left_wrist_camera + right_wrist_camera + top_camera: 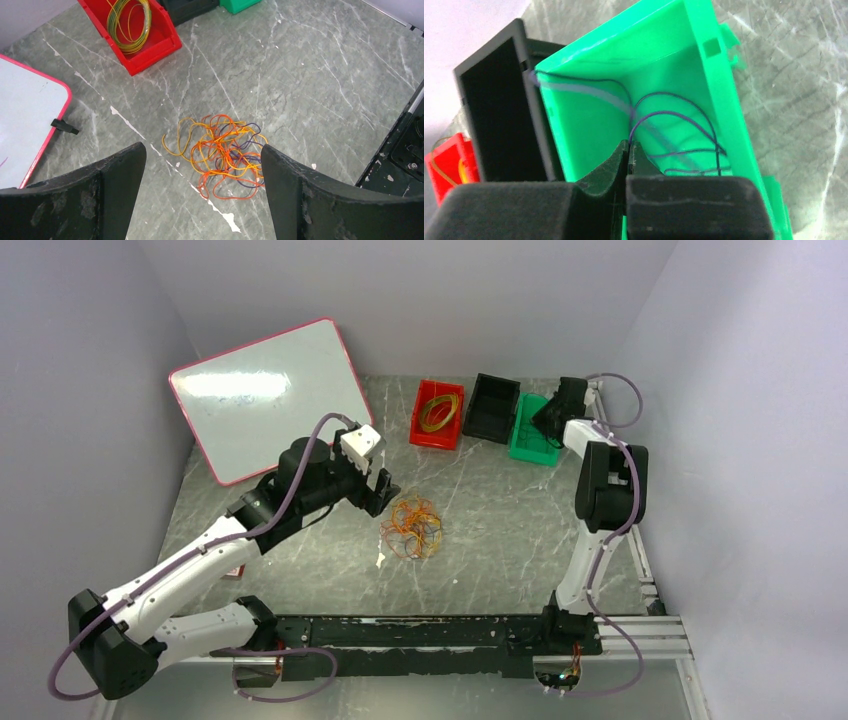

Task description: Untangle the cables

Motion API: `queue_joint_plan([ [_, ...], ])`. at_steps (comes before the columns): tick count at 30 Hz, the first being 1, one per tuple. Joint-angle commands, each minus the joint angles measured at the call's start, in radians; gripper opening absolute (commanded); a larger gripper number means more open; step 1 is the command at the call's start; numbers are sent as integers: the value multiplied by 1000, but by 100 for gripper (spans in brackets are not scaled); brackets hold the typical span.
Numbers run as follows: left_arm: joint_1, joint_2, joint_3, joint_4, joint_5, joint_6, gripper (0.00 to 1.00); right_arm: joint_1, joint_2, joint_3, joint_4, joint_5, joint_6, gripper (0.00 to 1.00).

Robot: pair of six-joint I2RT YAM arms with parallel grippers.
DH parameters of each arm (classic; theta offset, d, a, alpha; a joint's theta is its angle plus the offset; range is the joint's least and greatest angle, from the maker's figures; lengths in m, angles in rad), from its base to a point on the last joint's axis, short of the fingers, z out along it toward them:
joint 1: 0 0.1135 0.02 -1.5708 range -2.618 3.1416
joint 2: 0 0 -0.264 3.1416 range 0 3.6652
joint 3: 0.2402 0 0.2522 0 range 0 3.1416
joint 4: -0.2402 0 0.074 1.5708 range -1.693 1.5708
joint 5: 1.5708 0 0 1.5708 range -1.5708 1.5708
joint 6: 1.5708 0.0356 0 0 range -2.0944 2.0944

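A tangle of thin yellow, orange-red and dark cables point(414, 527) lies on the marble table's middle; it also shows in the left wrist view point(225, 152). My left gripper point(383, 492) is open and empty, just left of and above the tangle, which lies between its fingers point(295, 190) in its own view. My right gripper point(628, 145) is over the green bin point(664, 85) at the back right, shut on a dark purple cable point(674, 117) whose loops lie in the bin. In the top view the right gripper point(548, 420) sits at the green bin point(530, 440).
A red bin point(437, 415) with a coiled yellow cable point(130, 22) and a black bin point(492, 407) stand at the back beside the green one. A whiteboard with a pink rim point(268, 395) leans at the back left. Grey walls enclose the table.
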Motion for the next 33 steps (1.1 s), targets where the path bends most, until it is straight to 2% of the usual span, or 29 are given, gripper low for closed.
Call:
queue_joint_plan([
  [1,6,-13,-5,1,-11,-14,89,-8,83,74,-77,7,-56,0],
  [6,5,-10,-1,-4,-6,-14,88,-9,129,92,-90,39,-97,2],
  [9,6,-10,-4,-4,-5,-16,88,-9,139,96,-105,63,-117,11],
  [14,6,-6,-1,-9,-4,-16,88,-8,105,84,-95,68,-141,32],
  [24,6,9,6,0,4,-19,88,-7,-47,106,-143,115,-176,58],
  [29,5,15,13,1,7,-19,88,-7,-94,102,-176,144,-192,62],
  [33,5,19,16,-1,8,-19,88,-7,-134,86,-137,174,-204,62],
])
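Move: The right hand has the purple cable pinched in its shut fingers, with the green bin's middle about 5 cm below it and only some 1 cm to its right. The black bin stands roughly 12 cm to this hand's left and 6 cm farther out; the red bin is about 27 cm to its left and 4 cm farther out. From the left hand, the green bin lies about 29 cm ahead, 36 cm to the right and 23 cm lower. The right hand sinks about 5 cm into the green bin with the purple cable still pinched, its fingers tipping a little farther down, and then, near the bottom, starts to open and lets the cable go. Still opening to well over half, it climbs out some 11 cm, slowly at first and then fast, drifting about 3 cm to the right over the whole move while the wrist rolls roughly 10 degrees, left side down. ##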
